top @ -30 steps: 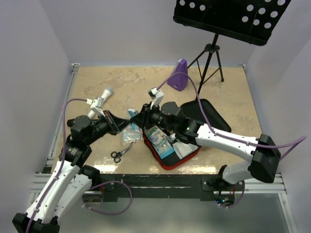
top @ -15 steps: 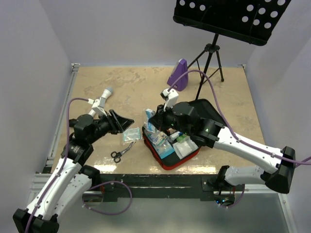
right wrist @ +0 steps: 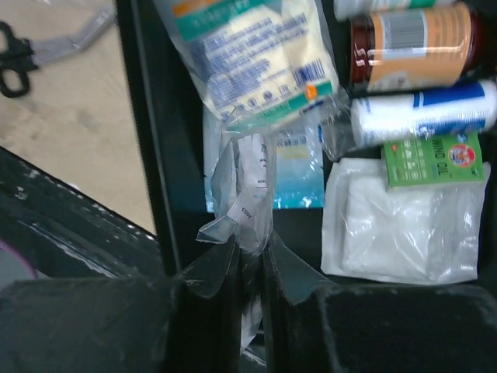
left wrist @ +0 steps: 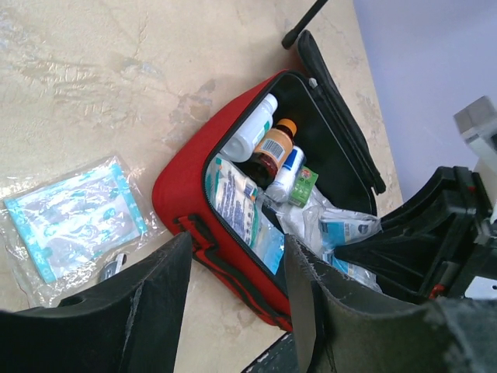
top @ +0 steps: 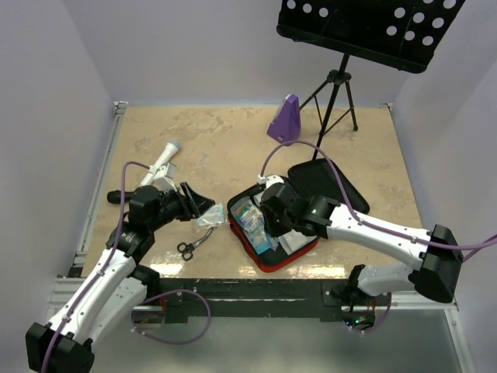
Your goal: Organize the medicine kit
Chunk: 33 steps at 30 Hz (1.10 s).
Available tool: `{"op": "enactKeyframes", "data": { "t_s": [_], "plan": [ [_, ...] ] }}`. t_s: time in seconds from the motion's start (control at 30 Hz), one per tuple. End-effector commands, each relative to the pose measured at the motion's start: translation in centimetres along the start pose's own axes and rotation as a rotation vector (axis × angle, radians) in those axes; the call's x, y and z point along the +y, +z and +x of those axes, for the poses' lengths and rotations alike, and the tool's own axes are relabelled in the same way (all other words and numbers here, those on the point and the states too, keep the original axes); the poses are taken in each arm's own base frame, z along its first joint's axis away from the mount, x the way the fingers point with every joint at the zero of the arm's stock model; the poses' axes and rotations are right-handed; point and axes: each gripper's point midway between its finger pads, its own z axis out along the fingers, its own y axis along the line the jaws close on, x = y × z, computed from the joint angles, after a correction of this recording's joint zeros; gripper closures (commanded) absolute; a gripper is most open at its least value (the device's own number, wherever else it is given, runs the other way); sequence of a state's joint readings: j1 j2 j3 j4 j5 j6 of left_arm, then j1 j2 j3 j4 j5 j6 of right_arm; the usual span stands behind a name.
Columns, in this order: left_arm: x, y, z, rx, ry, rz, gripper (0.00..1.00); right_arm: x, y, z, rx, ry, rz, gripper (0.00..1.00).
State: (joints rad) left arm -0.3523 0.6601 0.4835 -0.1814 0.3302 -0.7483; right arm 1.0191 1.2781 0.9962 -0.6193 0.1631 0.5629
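The medicine kit (top: 269, 264) lies open near the table's front edge, red outside (left wrist: 182, 203) with black lining (right wrist: 151, 148). It holds bottles (right wrist: 411, 47), a green box (right wrist: 433, 159) and packets. My right gripper (right wrist: 250, 260) hangs over the kit's left half (top: 269, 223), shut on a clear plastic packet (right wrist: 248, 198) that dangles into the kit. My left gripper (left wrist: 238, 242) is open and holds nothing. It sits left of the kit (top: 203, 206), above a loose blue-and-white packet (left wrist: 74, 217).
Black-handled scissors (top: 189, 248) lie on the table in front of the loose packet. The kit's black lid (top: 335, 185) lies flat to the right. A white and grey microphone (top: 163, 161) is at the left. A purple metronome (top: 285, 120) and a music stand (top: 335, 85) are at the back.
The clear packet passed from my left gripper to my right. The right arm carried it right and down over the kit. My left jaws opened and moved down.
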Motion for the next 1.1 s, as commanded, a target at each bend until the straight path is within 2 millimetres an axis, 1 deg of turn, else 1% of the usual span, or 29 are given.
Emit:
{"op": "enactKeyframes", "data": {
  "t_s": [0.0,0.07,0.13,0.23,0.3,0.47,0.57,0.6,0.63,0.67,0.7,0.77,0.8,0.9,0.97,1.07],
  "plan": [
    [-0.6,0.6,-0.5,-0.025,0.020,0.050,0.45,-1.2,0.0,2.3,0.079,0.020,0.044,0.85],
    [-0.4,0.8,-0.3,-0.018,0.019,0.052,0.45,-1.7,0.2,2.8,0.094,0.020,0.063,0.85],
    [-0.3,1.1,0.0,-0.010,0.018,0.057,0.45,-1.5,0.6,3.0,0.097,0.021,0.053,0.85],
    [0.0,1.3,0.4,0.005,0.014,0.058,0.45,0.1,1.1,3.6,0.118,0.020,-0.035,0.83],
    [0.1,1.4,0.6,0.011,0.015,0.057,0.45,0.5,1.6,4.2,0.134,0.013,-0.063,0.83],
    [0.3,1.2,0.8,0.013,0.022,0.051,0.45,0.1,2.6,6.4,0.185,0.002,-0.073,0.82],
    [0.5,1.1,1.0,0.017,0.020,0.046,0.45,-0.1,2.6,7.0,0.197,0.005,-0.068,0.80],
    [0.6,1.1,1.1,0.016,0.020,0.045,0.45,-0.3,2.6,7.1,0.203,0.007,-0.062,0.77],
    [0.7,1.1,1.2,0.018,0.019,0.041,0.45,-0.3,2.6,7.1,0.206,0.007,-0.059,0.70],
    [0.7,1.2,1.2,0.021,0.016,0.040,0.45,-0.2,2.6,7.1,0.210,0.005,-0.060,0.57],
    [0.8,1.2,1.3,0.024,0.017,0.039,0.45,-0.3,2.4,6.8,0.203,0.008,-0.051,0.48],
    [0.9,1.2,1.4,0.028,0.017,0.033,0.45,-0.3,1.9,5.7,0.167,0.017,-0.032,0.38],
    [0.9,1.1,1.4,0.028,0.019,0.029,0.45,-0.1,1.5,4.8,0.141,0.022,-0.034,0.34],
    [1.1,1.0,1.2,0.027,0.023,0.014,0.46,0.0,0.2,2.2,0.066,0.047,-0.007,0.30],
    [1.2,1.0,1.3,0.030,0.023,0.008,0.46,-0.2,-0.6,0.7,0.020,0.063,0.023,0.30],
    [1.4,0.9,1.4,0.032,0.021,-0.002,0.46,-1.4,-1.3,-0.7,-0.038,0.082,0.099,0.34]
  ]
}}
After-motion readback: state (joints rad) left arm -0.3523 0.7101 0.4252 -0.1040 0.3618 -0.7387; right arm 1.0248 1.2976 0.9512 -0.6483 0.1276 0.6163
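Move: The right hand holds a clear packet just above the near end of the medicine kit; the bare spot it is bound for lies about 4 cm back, 2 cm to the right and some 9 cm down. The white gauze pack lies about 8 cm to its right and 1 cm ahead, the printed bandage pack some 6 cm ahead and 6 cm left. Below the open left hand, about 17 cm down and 2 cm ahead, lies the blue-white packet; the scissors lie 7 cm back and 4 cm left. The right hand lowers the clear packet about 7 cm into the near end of the kit, drawing back some 4 cm and slightly right as its fingers tip about 10 degrees further down, then opens wide to let go of the packet beside the gauze pack and lifts clear, up about 4 cm and forward 2. Meanwhile the left hand, fingers still open, sinks about 2 cm towards the blue-white packet on the table and stays above it without touching. ##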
